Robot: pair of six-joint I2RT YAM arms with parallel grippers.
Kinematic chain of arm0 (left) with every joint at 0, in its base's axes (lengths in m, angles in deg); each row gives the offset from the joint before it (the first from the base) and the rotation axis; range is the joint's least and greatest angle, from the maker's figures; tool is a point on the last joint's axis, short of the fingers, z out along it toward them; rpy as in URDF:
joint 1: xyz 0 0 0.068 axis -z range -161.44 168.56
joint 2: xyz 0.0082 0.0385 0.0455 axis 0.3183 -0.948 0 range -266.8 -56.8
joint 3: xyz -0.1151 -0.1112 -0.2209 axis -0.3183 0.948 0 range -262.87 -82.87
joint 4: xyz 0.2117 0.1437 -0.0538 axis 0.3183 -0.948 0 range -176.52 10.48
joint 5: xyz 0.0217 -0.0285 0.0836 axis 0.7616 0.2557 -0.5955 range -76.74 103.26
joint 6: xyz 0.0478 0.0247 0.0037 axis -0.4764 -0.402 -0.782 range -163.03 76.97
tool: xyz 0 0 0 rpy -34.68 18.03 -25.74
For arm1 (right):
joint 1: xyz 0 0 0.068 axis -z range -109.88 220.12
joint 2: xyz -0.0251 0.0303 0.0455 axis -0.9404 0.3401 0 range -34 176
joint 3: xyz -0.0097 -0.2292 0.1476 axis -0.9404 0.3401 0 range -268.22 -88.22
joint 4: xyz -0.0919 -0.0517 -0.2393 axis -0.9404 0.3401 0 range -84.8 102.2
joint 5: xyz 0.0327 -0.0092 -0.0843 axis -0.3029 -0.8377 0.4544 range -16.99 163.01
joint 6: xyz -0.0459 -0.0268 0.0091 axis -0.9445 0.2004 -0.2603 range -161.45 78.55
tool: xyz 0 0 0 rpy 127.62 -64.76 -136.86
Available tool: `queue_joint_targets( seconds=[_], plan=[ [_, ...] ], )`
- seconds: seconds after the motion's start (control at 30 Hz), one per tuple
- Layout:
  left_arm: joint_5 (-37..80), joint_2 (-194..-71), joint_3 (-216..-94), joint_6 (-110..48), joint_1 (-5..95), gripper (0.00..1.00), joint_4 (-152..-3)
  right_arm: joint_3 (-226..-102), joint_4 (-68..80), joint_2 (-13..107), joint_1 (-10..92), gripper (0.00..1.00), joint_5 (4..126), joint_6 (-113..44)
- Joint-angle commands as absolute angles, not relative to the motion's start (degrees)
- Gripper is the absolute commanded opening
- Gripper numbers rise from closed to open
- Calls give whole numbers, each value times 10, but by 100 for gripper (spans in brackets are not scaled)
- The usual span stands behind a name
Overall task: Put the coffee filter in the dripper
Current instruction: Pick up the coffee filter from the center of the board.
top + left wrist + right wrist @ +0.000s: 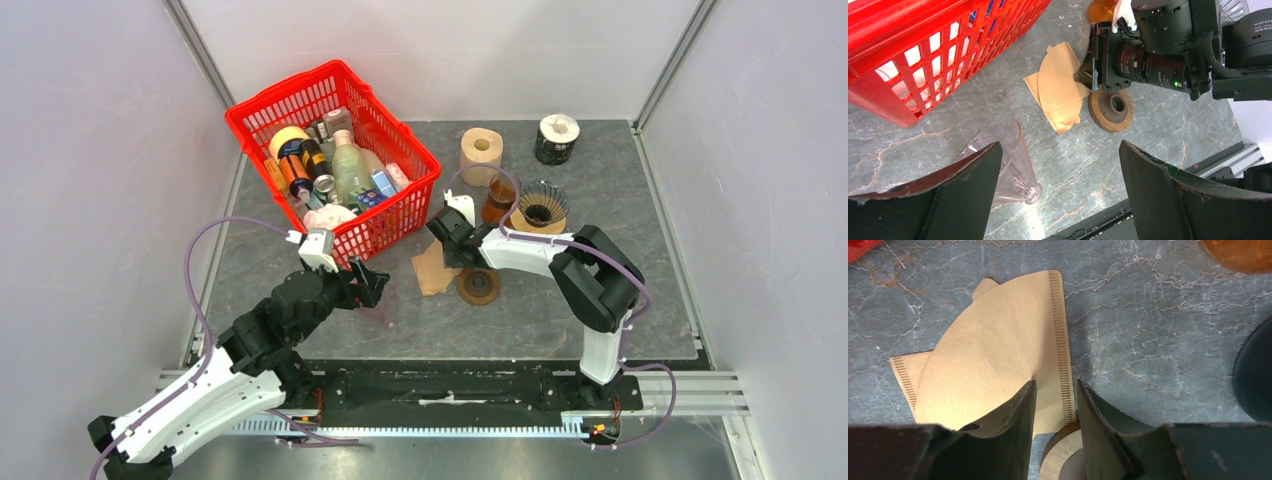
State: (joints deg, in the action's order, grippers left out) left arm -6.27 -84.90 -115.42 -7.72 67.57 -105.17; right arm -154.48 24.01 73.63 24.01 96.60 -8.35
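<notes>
Two brown paper coffee filters [432, 268] lie flat and overlapping on the grey table, the upper one [993, 350] over the lower [905, 372]. My right gripper [1055, 385] is open a little, low over the upper filter, whose perforated edge lies between the fingers. A wooden ring [1058, 455] sits just beneath it. A clear cone lies on its side under the left finger of my left gripper [1060, 145]. That gripper is wide open and empty. In the top view my left gripper [372, 283] hides the clear cone, and my right gripper [447, 240] is above the filters.
A red basket [390, 225] full of bottles and cans stands just behind my left gripper. Behind my right arm are an amber jar [499, 200], the dark ribbed dripper [543, 203], a paper roll [481, 152] and a dark can [556, 138]. The wooden ring [479, 286] touches the filters.
</notes>
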Motion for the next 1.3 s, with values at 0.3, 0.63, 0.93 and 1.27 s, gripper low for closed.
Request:
queue_joint_targets(
  seconds=[0.3,0.63,0.93,1.27],
  plan=[
    [-86,-847,-1155,-56,678,94,-1043,-1546,265,787,240,28,910,-55],
    [-86,-847,-1156,-56,679,94,-1043,-1548,265,792,240,14,914,-52],
    [-87,-853,-1159,-58,679,93,-1043,-1571,260,729,240,2,927,-78],
    [-86,-849,-1159,-59,678,93,-1043,-1570,264,625,239,1,911,-87]
  ],
)
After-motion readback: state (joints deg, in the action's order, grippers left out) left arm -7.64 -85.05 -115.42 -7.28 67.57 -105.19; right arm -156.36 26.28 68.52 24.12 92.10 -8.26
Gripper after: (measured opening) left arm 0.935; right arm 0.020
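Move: The top coffee filter lies flat right under the right fingertips, its middle about 3 cm to their left and 1 cm below. The round wooden lid is some 4 cm back and 3 cm right, the amber carafe about 9 cm ahead and 7 cm right, and the dripper's stand about 12 cm right and 3 cm ahead. From the left hand, the filter is roughly 13 cm ahead, 8 cm right and 18 cm below. The right fingers, half open on the paper near the filter's crimped right-hand edge, close fully and pinch up a fold there while the hand creeps about 1.5 cm left at board level. Once shut, they keep their hold and the hand rises steeply, some 4 cm. ##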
